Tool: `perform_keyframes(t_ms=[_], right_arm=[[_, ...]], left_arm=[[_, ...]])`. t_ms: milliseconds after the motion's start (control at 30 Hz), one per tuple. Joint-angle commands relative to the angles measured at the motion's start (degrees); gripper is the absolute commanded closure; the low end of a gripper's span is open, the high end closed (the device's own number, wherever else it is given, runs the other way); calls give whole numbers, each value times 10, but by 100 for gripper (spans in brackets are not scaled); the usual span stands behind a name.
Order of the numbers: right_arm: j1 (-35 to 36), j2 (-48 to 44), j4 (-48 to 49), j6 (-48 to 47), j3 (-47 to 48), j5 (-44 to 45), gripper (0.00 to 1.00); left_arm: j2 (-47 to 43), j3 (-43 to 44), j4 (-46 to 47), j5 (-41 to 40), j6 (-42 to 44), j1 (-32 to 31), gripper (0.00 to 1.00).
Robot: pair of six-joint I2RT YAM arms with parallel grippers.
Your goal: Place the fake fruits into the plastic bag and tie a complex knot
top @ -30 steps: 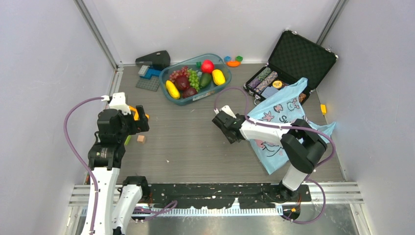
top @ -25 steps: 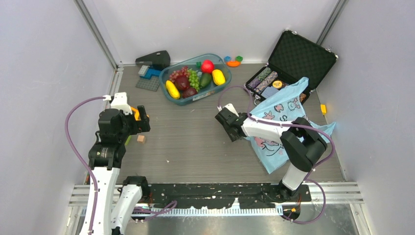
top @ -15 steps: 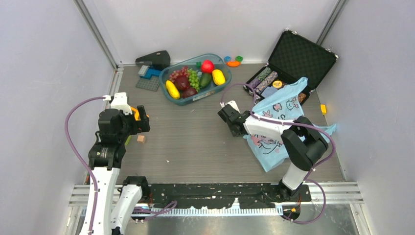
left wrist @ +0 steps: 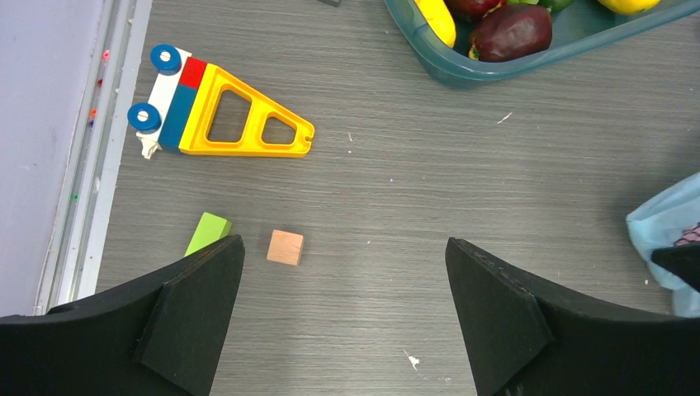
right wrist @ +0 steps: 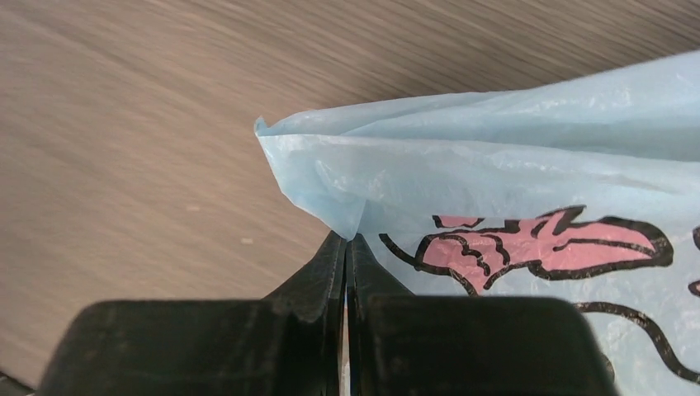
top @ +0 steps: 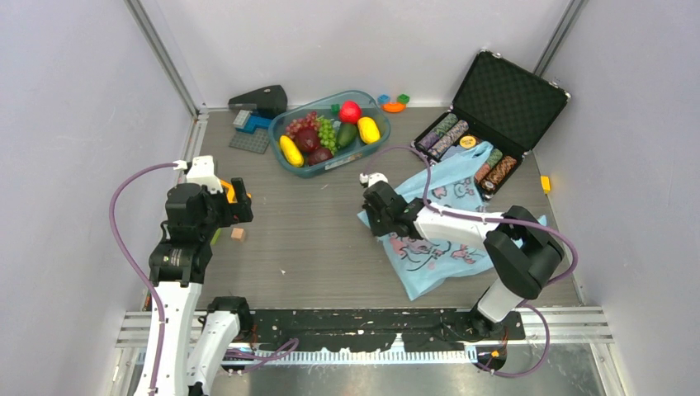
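The light-blue plastic bag (top: pixel 446 239) with pink cartoon prints lies flat on the table right of centre. My right gripper (top: pixel 370 221) is shut on the bag's left corner; in the right wrist view the plastic bag (right wrist: pixel 512 165) fans out from my closed right gripper (right wrist: pixel 347 239). The fake fruits (top: pixel 326 134) sit in a blue-tinted tub (top: pixel 373 147) at the back: yellow ones, dark red ones, grapes, a red apple. My left gripper (left wrist: pixel 342 289) is open and empty above the table at the left. No knot shows.
An open black case (top: pixel 495 107) with poker chips stands at the back right, touching the bag. A yellow toy frame with blue wheels (left wrist: pixel 219 115), a green block (left wrist: pixel 206 233) and a tan block (left wrist: pixel 285 247) lie under my left gripper. Toy blocks (top: pixel 394 102) lie behind the tub.
My right gripper has pulled the bag's corner left and toward the front. The bag has come off the case and spread flat on the table. The left arm has not moved.
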Motion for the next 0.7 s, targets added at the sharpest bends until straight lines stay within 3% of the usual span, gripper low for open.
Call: perform_keyframes(t_ms=[0, 400, 533, 667], right_arm=[[49, 11, 106, 48, 44, -53, 95], [112, 80, 177, 72, 153, -116, 92], [112, 51, 147, 38, 155, -77, 45], [106, -3, 95, -6, 140, -33, 19]], left_arm=[[-1, 5, 4, -5, 4, -3, 3], [1, 3, 7, -2, 3, -4, 1], [1, 3, 7, 2, 4, -4, 1], [2, 1, 10, 16, 2, -4, 1]])
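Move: The plastic bag lies flat, its left edge already pinched in the right hand; the bag's middle is about 16 cm to that hand's right, level fore and aft, some 2 cm lower. It is bound for clear table about 16 cm left, 2 cm back and 2 cm below. The fruit basket stands roughly 25 cm ahead and 13 cm left, the chip case 20 cm ahead and 23 cm right. From the idle left hand the bag's middle is some 46 cm right, 4 cm ahead, 22 cm down. The plastic bag is dragged by its pinched left edge across the table, the right hand pulling about 16 cm left, past the near side of the fruit basket, and climbing some 7 cm as it goes. The wrist rolls about 20 degrees, left side rising; as the pull stops, the fingers open wide and let go of the edge. ##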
